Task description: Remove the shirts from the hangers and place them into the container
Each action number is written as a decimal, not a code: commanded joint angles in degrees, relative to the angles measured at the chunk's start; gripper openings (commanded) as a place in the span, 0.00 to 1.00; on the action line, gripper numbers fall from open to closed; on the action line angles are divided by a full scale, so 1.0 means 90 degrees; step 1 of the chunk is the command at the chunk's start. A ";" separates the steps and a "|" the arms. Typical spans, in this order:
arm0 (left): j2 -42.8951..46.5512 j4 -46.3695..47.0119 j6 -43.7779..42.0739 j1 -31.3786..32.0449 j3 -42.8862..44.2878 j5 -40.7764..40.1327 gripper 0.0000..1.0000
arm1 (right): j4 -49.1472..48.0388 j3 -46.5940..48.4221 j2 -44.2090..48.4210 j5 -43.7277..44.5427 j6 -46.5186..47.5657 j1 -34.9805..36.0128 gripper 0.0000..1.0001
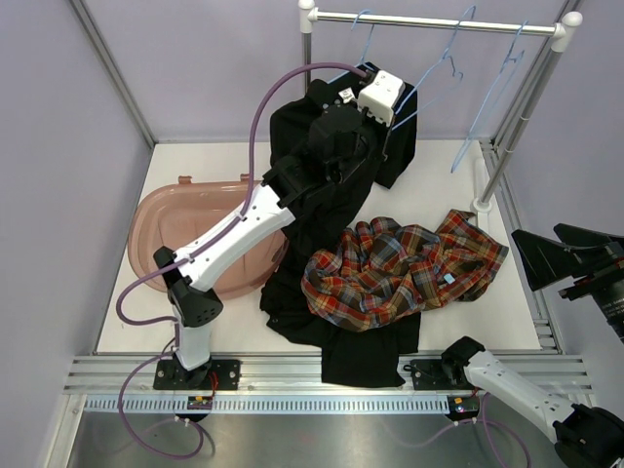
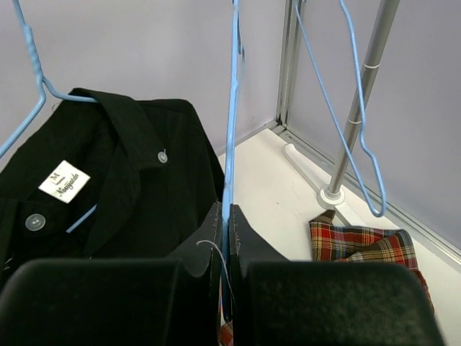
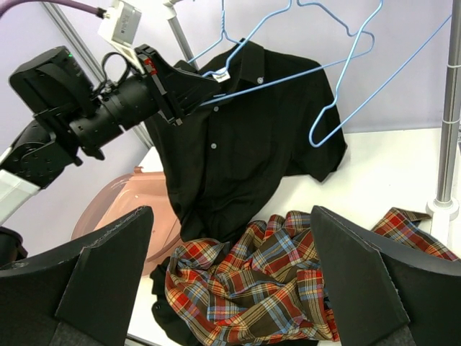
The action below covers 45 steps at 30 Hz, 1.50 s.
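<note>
A black shirt (image 3: 245, 144) hangs by its collar on a light-blue hanger (image 3: 223, 40); its lower part trails on the table beside the pinkish container (image 1: 180, 219). My left gripper (image 2: 225, 209) is shut on a light-blue hanger wire (image 2: 232, 108) right beside that shirt (image 2: 122, 180). From above, that gripper (image 1: 388, 119) sits under the rail. A plaid shirt (image 1: 400, 268) lies crumpled on the table over a second black shirt (image 1: 361, 351). My right gripper (image 3: 230, 209) stands open, empty, above and in front of the plaid shirt (image 3: 288, 281), and shows at the right edge (image 1: 531, 255).
The white-and-metal rail (image 1: 439, 21) spans the back, its right post (image 1: 507, 146) standing on a foot (image 1: 485, 205) near the plaid shirt. Two bare blue hangers (image 1: 507, 68) dangle from it. Grey walls close in on the left, back and right.
</note>
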State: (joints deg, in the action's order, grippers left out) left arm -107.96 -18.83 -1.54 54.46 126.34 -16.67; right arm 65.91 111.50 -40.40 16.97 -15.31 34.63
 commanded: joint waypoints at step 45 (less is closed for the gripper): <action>0.4887 -0.3241 0.5513 0.1049 -0.6528 0.0552 0.96 | -0.0566 -0.1325 0.0221 -0.0851 -0.0320 0.0048 0.99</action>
State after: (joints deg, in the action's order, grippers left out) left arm -63.37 -53.19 44.64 63.53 65.65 -15.03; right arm 61.76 100.18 -38.87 9.98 -17.85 34.68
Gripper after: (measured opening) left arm 0.949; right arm 0.993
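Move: The empty blue hanger is still in my left fingers, its hook already over the rail about 12 cm ahead, 13 cm right and 18 cm above them. The plaid shirt lies some 7 cm back, 9 cm right and 42 cm below; the loose black shirt partly under it is 21 cm back, 6 cm left and 44 cm down. The hanging black shirt is 7 cm ahead, 8 cm left, 12 cm lower. From my right hand the plaid shirt is about 21 cm ahead, 11 cm left, 48 cm down. I lower my left hand about 8 cm while its fingers open wide and let go of the hanger, then lift back up while drawing back and left. From there I drop some 25 cm towards the near-left edge of the plaid shirt, tipping the fingers down about 50 degrees, wide open and touching nothing. My open right hand shifts about 5 cm each forward, left and down, then eases partly back. ##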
